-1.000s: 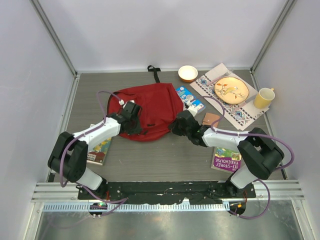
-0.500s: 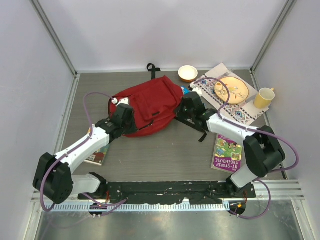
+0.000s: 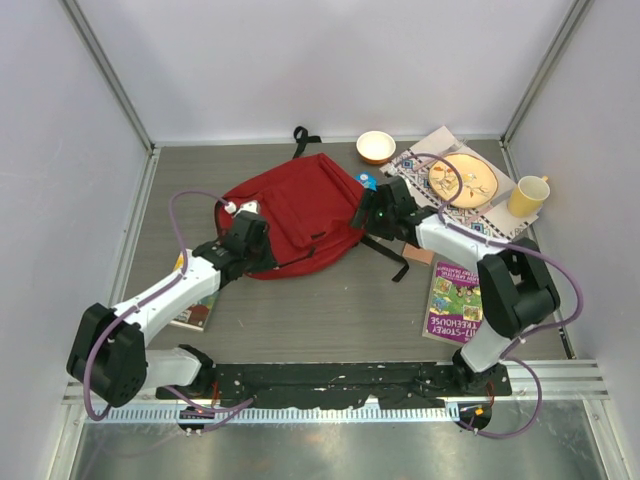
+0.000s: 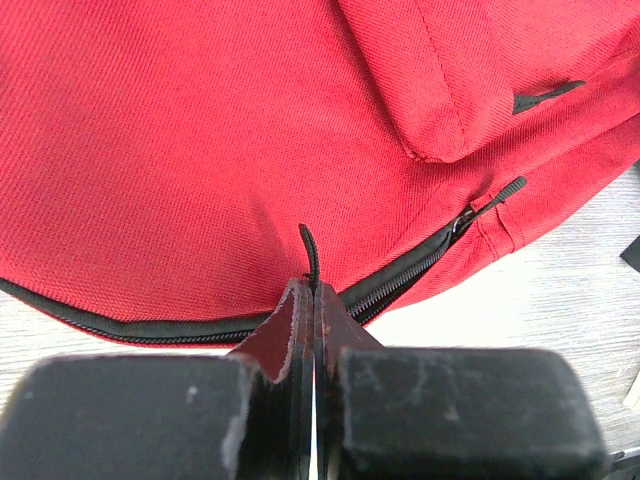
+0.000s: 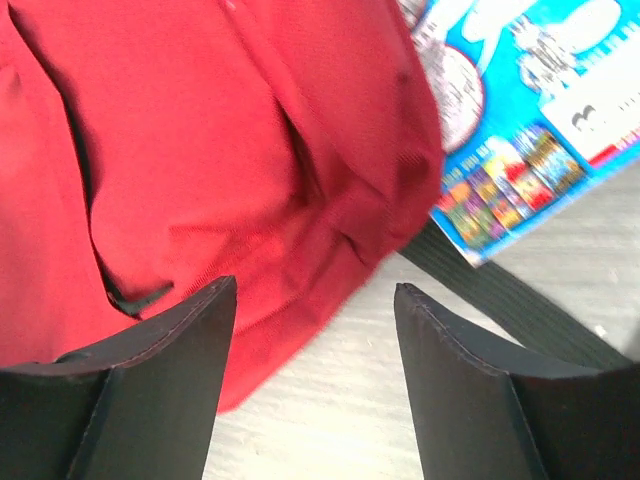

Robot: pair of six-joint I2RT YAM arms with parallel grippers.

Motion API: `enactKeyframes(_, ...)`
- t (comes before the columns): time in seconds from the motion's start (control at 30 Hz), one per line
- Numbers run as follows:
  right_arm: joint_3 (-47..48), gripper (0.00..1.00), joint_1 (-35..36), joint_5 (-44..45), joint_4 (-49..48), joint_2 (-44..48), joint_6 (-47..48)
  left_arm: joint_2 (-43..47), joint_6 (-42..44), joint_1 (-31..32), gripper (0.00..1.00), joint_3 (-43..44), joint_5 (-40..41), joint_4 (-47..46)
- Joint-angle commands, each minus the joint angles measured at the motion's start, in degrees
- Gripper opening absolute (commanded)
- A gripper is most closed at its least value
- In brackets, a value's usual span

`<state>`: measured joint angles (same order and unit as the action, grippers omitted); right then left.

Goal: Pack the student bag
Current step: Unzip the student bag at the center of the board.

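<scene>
The student bag (image 3: 300,205) is a red backpack lying flat in the middle of the table. My left gripper (image 3: 262,248) sits at its near left edge. In the left wrist view that gripper (image 4: 313,292) is shut on the black zipper pull cord (image 4: 311,250), just above the dark zipper (image 4: 400,288). My right gripper (image 3: 361,218) is at the bag's right edge. Its jaws (image 5: 315,292) stand open over bare tabletop, holding nothing, with the red fabric (image 5: 200,150) under the left finger and a black strap (image 5: 510,300) by the right one.
A blue printed booklet (image 5: 530,110) lies partly under the bag's right side. An orange bowl (image 3: 376,146), a plate (image 3: 463,179) on a patterned mat and a yellow mug (image 3: 528,195) stand at the back right. A purple book (image 3: 455,300) lies near right, another book (image 3: 195,305) near left.
My right gripper has opened and let go of the bag after carrying its right side toward the back. The bag's right side now lies slightly farther back. My left gripper stays shut on the cord.
</scene>
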<state>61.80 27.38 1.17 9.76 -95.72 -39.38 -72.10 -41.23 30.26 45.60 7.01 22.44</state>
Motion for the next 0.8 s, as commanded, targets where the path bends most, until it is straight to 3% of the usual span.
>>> enactKeyframes(0.0,-5.8,0.71,-0.6,-2.5,2.4,9.4,-2.8,-0.6,-2.0,0.1,0.00,1.2,-1.7,-3.7)
enactKeyframes(0.1,-12.2,0.71,-0.4,-9.7,-0.4,14.4,-8.4,-0.5,-1.9,0.1,0.00,1.9,-2.2,-3.8)
enactKeyframes(0.23,-19.3,0.71,2.1,-18.8,-16.5,17.1,-20.8,-0.5,-1.6,0.4,0.00,2.2,-3.4,-4.1)
enactKeyframes(0.43,-17.2,0.71,12.1,-14.2,-22.5,12.6,-34.3,0.2,-1.2,1.6,0.00,2.2,-3.3,-4.1)
enactKeyframes(0.77,-14.9,0.69,15.8,-16.2,-29.4,0.2,-45.9,1.3,-1.0,3.7,0.00,1.9,-2.8,-3.5)
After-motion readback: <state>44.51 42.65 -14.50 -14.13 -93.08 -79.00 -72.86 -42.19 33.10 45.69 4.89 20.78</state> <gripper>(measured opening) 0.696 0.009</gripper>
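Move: The free zipper pull at the student bag's front edge lies about 12 cm to the right hand's left, 9 cm back and 3 cm lower; from the left hand, already pinching the other zip tab, it is about 8 cm right, 3 cm ahead and 1 cm lower. Around the right hand, the pocket pull sits 10 cm left and 4 cm back, the shoulder strap 5 cm right and 8 cm back, the blue book 8 cm ahead and 4 cm right, the latter two about 7 cm below. The bag's free zipper pull is what the right hand swings to, fingers already wide open: first back off the bag's right corner, then curving left along the front edge, about 12 cm each way, rising a little and sinking again, while it rolls its left side up some 35 degrees and tips steeper. The left hand keeps its pinch on the other tab and eases about 2 cm right towards that pull. ##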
